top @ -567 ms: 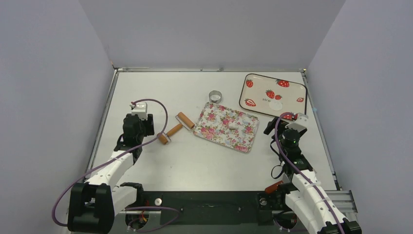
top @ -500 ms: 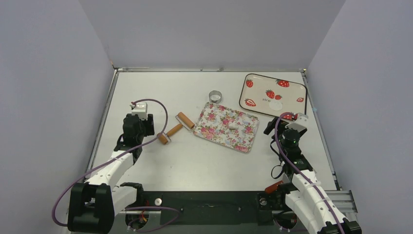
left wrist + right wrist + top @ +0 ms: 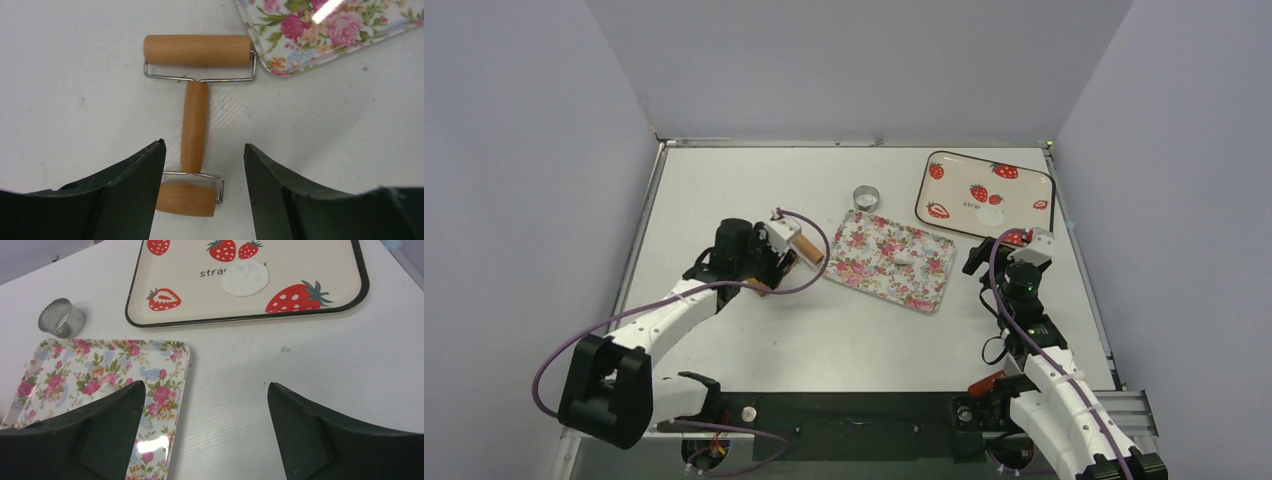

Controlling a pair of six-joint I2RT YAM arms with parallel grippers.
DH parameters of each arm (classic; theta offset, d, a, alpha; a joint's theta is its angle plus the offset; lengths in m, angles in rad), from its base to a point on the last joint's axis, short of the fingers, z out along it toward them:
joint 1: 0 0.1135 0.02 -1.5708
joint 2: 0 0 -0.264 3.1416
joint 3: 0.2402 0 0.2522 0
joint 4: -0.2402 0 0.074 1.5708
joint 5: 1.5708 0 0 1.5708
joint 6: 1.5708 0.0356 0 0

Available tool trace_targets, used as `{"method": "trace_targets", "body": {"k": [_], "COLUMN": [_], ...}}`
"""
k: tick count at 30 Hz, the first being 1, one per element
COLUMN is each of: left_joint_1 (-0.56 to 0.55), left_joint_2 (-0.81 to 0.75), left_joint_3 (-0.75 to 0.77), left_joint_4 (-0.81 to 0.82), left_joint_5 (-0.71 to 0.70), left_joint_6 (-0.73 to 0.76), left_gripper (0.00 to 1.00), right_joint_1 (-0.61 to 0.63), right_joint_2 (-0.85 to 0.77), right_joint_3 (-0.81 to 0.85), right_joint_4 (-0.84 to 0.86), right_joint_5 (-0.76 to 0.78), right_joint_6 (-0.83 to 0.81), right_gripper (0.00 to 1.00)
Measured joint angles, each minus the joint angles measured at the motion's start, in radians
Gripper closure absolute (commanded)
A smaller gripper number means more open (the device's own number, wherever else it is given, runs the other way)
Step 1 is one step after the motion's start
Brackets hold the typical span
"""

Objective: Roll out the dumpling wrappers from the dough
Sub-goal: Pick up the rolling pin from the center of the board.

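Note:
The brown wooden roller [image 3: 195, 125] lies on the table left of the floral tray [image 3: 856, 236]. My left gripper [image 3: 204, 145] hovers open over it, its fingers on either side of the handle near the small end and not touching it. In the top view the left gripper [image 3: 769, 266] covers most of the roller [image 3: 804, 246]. A small white lump of dough [image 3: 905, 257] rests on the floral tray. One flat round wrapper [image 3: 245, 278] lies on the strawberry tray [image 3: 310, 270]. My right gripper [image 3: 206, 385] is open over bare table beside the floral tray [image 3: 167, 357].
A silver metal ring [image 3: 866, 196] stands behind the floral tray, also seen in the right wrist view [image 3: 61, 317]. The strawberry tray [image 3: 1024, 185] sits at the back right corner. A red handle [image 3: 986, 383] shows by the right arm's base.
My left arm has swung right from the table's left side, and its gripper now sits over the roller. The right arm has hardly moved.

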Motion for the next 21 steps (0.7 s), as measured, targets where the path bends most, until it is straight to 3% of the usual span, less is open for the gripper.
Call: {"method": "trace_targets", "body": {"k": [4, 9, 21], "left_joint_1": [-0.072, -0.075, -0.084], "left_joint_2": [0.120, 0.269, 0.455], "left_joint_3": [0.064, 0.156, 0.238], "left_joint_4": [-0.045, -0.088, -0.109], "left_joint_5": [-0.002, -0.039, -0.114], "left_joint_6": [0.073, 0.131, 0.199], "left_gripper": [0.43, 0.43, 0.43], "right_joint_1": [0.000, 0.000, 0.000], "right_joint_2": [0.015, 0.037, 0.082], "right_joint_3": [0.031, 0.056, 0.064], "right_joint_4": [-0.011, -0.026, -0.051], "right_joint_5": [-0.030, -0.049, -0.067], "right_joint_6": [-0.001, -0.010, -0.022], "right_gripper": [0.12, 0.12, 0.12]}}
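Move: The rolling pin's handle is close in front of my half-open left hand: about 3 cm ahead, 2 cm to the right and 10 cm below. On that low level, the flowered board's middle is about 24 cm to my right and 5 cm ahead, the dough on it some 27 cm right and 6 cm ahead, the ring cutter roughly 20 cm right and 19 cm ahead. From my right hand the pin is about 45 cm left, 6 cm ahead and 13 cm below. I sink my left hand about 8 cm onto the rolling pin's handle, first easing some 2 cm to the right, then working about 3 cm forward as I go down. Meanwhile I roll its left side up and tip the fingers more steeply down, about 20 degrees in all, keeping them half open so that the handle lines up between the tips; they don't close yet. ##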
